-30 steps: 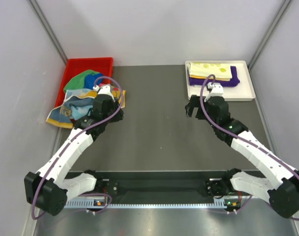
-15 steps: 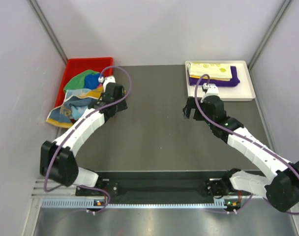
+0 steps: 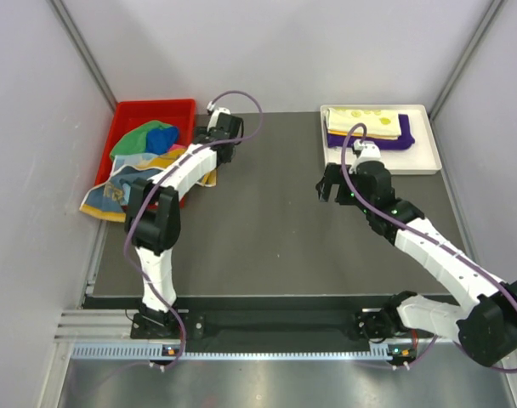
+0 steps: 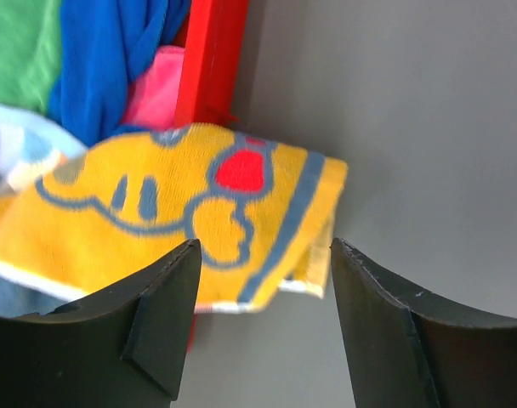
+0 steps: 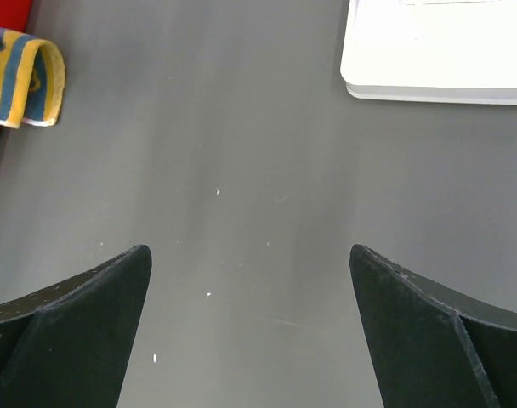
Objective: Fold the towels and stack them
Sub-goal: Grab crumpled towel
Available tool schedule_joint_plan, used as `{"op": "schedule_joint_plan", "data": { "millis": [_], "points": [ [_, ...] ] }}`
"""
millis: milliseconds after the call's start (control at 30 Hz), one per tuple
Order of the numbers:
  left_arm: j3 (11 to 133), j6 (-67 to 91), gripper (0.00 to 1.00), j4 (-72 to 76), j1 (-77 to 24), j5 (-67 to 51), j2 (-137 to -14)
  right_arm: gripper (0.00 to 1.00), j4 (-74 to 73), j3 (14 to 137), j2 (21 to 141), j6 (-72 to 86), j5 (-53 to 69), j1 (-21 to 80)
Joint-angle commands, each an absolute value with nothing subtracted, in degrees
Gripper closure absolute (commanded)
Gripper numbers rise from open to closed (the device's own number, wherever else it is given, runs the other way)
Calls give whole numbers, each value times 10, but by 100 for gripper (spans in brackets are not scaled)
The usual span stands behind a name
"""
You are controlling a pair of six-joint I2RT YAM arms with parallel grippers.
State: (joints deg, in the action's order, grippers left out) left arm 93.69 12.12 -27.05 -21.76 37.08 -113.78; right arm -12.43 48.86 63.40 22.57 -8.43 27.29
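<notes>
Unfolded towels lie heaped in the red bin (image 3: 152, 108): green (image 3: 135, 140), royal blue (image 3: 163, 136) and a patterned one spilling over the near left side (image 3: 114, 194). A yellow towel with blue drawing (image 4: 182, 221) hangs over the bin's right edge (image 4: 209, 59) onto the table, with pink (image 4: 152, 89) behind it. My left gripper (image 3: 218, 143) hovers open just short of that yellow towel, nothing between its fingers (image 4: 169, 306). On the white tray (image 3: 424, 161) a folded yellow towel (image 3: 365, 121) lies on a purple one (image 3: 403, 140). My right gripper (image 3: 331, 189) is open over bare table.
The grey enclosure walls close in the table on both sides. The red bin stands at the back left, the white tray (image 5: 437, 51) at the back right. In the right wrist view a corner of the yellow towel (image 5: 20, 76) shows far left.
The left arm has stretched out, carrying its gripper from the towel pile to the bin's far right side, and its jaws opened wider. The right gripper shifted only slightly.
</notes>
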Motion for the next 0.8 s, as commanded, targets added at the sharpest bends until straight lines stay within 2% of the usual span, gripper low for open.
{"op": "schedule_joint_plan", "data": {
  "millis": [0, 200, 367, 467, 700, 767],
  "points": [
    [989, 40, 32, -280, -214, 430, -1186, 0, -111, 516, 622, 229, -65, 261],
    [1012, 9, 32, -290, -214, 456, -1243, 0, -101, 505, 607, 236, -50, 258],
    [978, 9, 33, -270, -207, 517, -1236, 0, -91, 497, 608, 239, -36, 258],
    [962, 10, 36, -262, -200, 547, -1228, 0, -84, 492, 613, 249, -27, 258],
    [953, 11, 55, -260, -178, 570, -1215, 0, -76, 491, 622, 262, -13, 258],
    [952, 12, 68, -260, -174, 564, -1208, 0, -75, 491, 623, 262, -13, 258]
  ]
}}
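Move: The crumpled yellow towel hangs over the red bin's right rim, its middle about 6 cm left of the left hand, 2 cm back and 7 cm below. The blue cloth lies some 11 cm left and 1 cm ahead of that hand, the green one about 16 cm left and 1 cm ahead, both some 8 cm below. From the right hand the yellow towel is roughly 35 cm left, 6 cm ahead and 13 cm lower. The left hand sinks about 5 cm, then sweeps some 6 cm left into the yellow towel, fingers half closing. ##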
